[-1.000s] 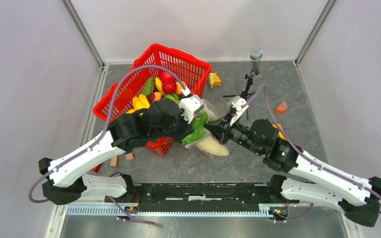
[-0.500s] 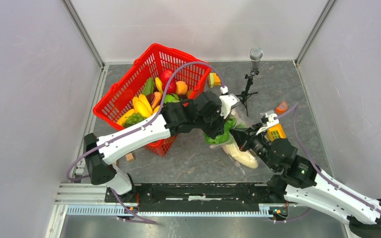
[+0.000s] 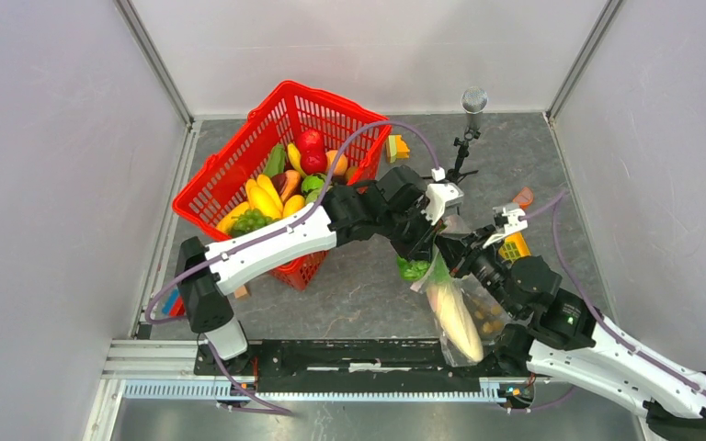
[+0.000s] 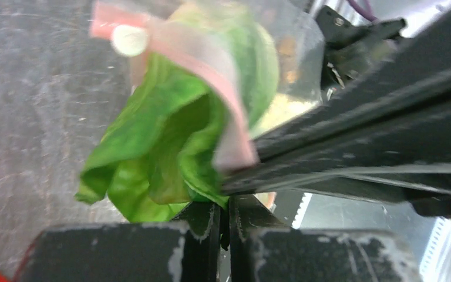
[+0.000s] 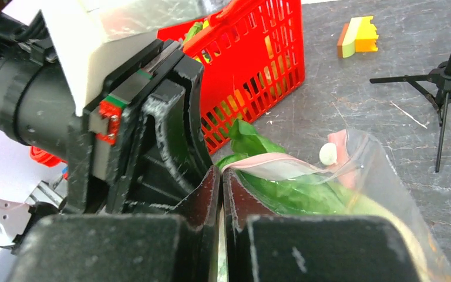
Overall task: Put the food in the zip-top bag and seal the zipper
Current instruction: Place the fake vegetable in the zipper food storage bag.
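The clear zip-top bag [image 3: 483,317] hangs off the table between my two grippers. Inside it, the long cream-white vegetable [image 3: 452,317] slants toward the near edge. Green lettuce [image 3: 412,269] [image 4: 152,147] sticks out of the bag's mouth. The pink zipper [image 4: 208,61] [image 5: 282,167] carries a white slider [image 4: 130,40] [image 5: 328,154]. My right gripper [image 3: 460,254] [image 5: 222,174] is shut on the pink strip. My left gripper [image 3: 439,244] [image 4: 229,207] is shut right beside it, on the bag's mouth edge where a lettuce leaf lies. More food, with a red fruit [image 3: 310,141] and bananas [image 3: 262,195], fills the basket.
The red mesh basket [image 3: 228,175] [image 5: 267,53] stands at the back left. A microphone tripod [image 3: 464,138] [image 5: 446,82] is behind the bag. A yellow-green block [image 3: 397,147] [image 5: 357,36], an orange piece [image 3: 520,197] and a yellow thing [image 3: 513,246] lie around. A wooden block [image 3: 239,290] lies by the basket.
Both grippers have travelled right and toward the near edge with the bag. The bag has come lower over the table, and the white vegetable now hangs slanted inside it.
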`<state>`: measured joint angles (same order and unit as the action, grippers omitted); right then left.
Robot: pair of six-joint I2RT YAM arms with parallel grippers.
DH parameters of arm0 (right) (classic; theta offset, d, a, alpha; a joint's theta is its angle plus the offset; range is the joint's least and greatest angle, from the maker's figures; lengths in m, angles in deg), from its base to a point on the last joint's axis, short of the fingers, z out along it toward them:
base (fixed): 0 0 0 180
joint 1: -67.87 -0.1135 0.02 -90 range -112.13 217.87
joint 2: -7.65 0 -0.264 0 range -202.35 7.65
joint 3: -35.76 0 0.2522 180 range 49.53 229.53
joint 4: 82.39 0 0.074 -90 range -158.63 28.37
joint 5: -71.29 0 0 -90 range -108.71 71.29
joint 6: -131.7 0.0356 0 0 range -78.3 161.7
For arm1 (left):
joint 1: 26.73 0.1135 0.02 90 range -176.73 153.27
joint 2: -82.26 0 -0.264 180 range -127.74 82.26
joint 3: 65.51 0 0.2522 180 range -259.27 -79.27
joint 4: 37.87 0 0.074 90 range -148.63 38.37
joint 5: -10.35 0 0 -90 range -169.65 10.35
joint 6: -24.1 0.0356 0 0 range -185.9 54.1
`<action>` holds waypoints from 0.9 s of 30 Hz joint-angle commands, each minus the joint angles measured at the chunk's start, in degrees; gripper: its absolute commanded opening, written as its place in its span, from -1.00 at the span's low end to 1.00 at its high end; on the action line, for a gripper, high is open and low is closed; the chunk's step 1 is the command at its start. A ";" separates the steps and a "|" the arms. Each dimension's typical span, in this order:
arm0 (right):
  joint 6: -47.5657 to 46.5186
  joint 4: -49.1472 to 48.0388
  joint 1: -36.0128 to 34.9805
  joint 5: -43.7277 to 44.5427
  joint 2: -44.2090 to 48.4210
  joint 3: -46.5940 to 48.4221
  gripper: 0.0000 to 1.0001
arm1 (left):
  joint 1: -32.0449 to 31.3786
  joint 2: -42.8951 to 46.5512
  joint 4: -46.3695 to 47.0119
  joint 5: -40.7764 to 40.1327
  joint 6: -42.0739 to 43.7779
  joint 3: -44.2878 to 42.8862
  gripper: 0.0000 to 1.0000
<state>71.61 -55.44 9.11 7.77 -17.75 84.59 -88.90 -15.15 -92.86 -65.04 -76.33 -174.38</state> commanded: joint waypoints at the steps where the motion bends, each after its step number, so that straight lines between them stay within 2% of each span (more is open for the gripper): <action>1: -2.64 -8.58 -0.23 -2.60 -1.46 4.83 -0.90 | -0.24 2.63 4.50 16.53 4.25 0.17 -0.96; 3: -3.68 -12.13 -0.22 -7.22 -1.31 4.63 -0.90 | -0.21 0.82 2.90 18.67 5.98 -1.09 -0.95; 6: -3.87 -16.70 -0.17 -12.43 1.27 2.74 -0.90 | 0.46 0.59 6.23 14.18 1.85 -0.52 -0.95; 8: -5.24 -16.76 -0.21 -16.07 3.04 2.37 -0.90 | 0.82 4.15 12.27 4.68 -2.64 3.45 -0.93; 9: -5.93 -15.47 -0.21 -17.14 3.82 2.69 -0.90 | 1.05 6.46 16.68 1.11 -4.02 6.70 -0.84; 10: -6.58 -13.46 -0.21 -17.39 4.30 3.14 -0.90 | 1.61 9.21 20.51 -0.74 -5.29 9.67 -0.64; 12: -8.42 -7.44 -0.21 -17.32 4.91 4.64 -0.89 | 3.40 13.58 27.09 -0.43 -7.65 14.35 -0.50; 15: -10.79 -1.78 -0.21 -18.46 4.51 7.27 -0.89 | 5.69 16.76 30.72 1.52 -8.57 16.03 0.41; 16: -11.06 -0.98 -0.21 -18.42 4.28 7.87 -0.89 | 6.57 16.78 30.86 4.83 -8.26 15.60 0.63; 17: -11.24 -1.03 -0.21 -17.97 4.21 8.28 -0.89 | 7.12 16.21 30.46 8.57 -7.96 14.76 0.76; 19: -11.03 -1.17 -0.21 -15.10 3.95 8.83 -0.88 | 7.59 16.02 27.82 9.71 -7.93 13.14 0.79; 23: -10.61 1.97 -0.21 -9.14 1.78 10.72 -0.89 | 8.22 22.77 26.10 3.19 -5.59 16.96 0.96; 27: -17.43 4.38 -0.19 -17.16 0.54 12.63 -0.90 | 11.05 28.79 20.09 -2.19 -3.71 19.30 1.00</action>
<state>60.47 -51.88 9.35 -4.75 -16.25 93.18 -80.42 6.51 -69.59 -61.91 -82.65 -156.09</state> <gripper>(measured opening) 0.056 0.994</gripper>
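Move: Both my hands meet at the bag's mouth. My left fingers are shut on the lettuce's leaf edge; the lettuce's middle lies about 3 cm ahead, 2 cm right and 6 cm below. The white zipper slider is some 6 cm ahead and 4 cm right of that hand, and the pale gourd hangs about 4 cm back, 6 cm right and 16 cm down. From my right hand, still pinching the rim, the lettuce is 1 cm ahead, straight below by about 7 cm. After easing back a centimetre or two with the leaf still pinched, my left hand spreads its fingers wide, lets go and rises about 10 cm off the lettuce, drawing left some 5 cm with a little forward, its fingers swinging up roughly 25 degrees towards level. My right hand keeps its pinch on the zipper rim, lifting the bag about 6 cm and bringing it back 3 cm while its fingertips tilt up slightly. ##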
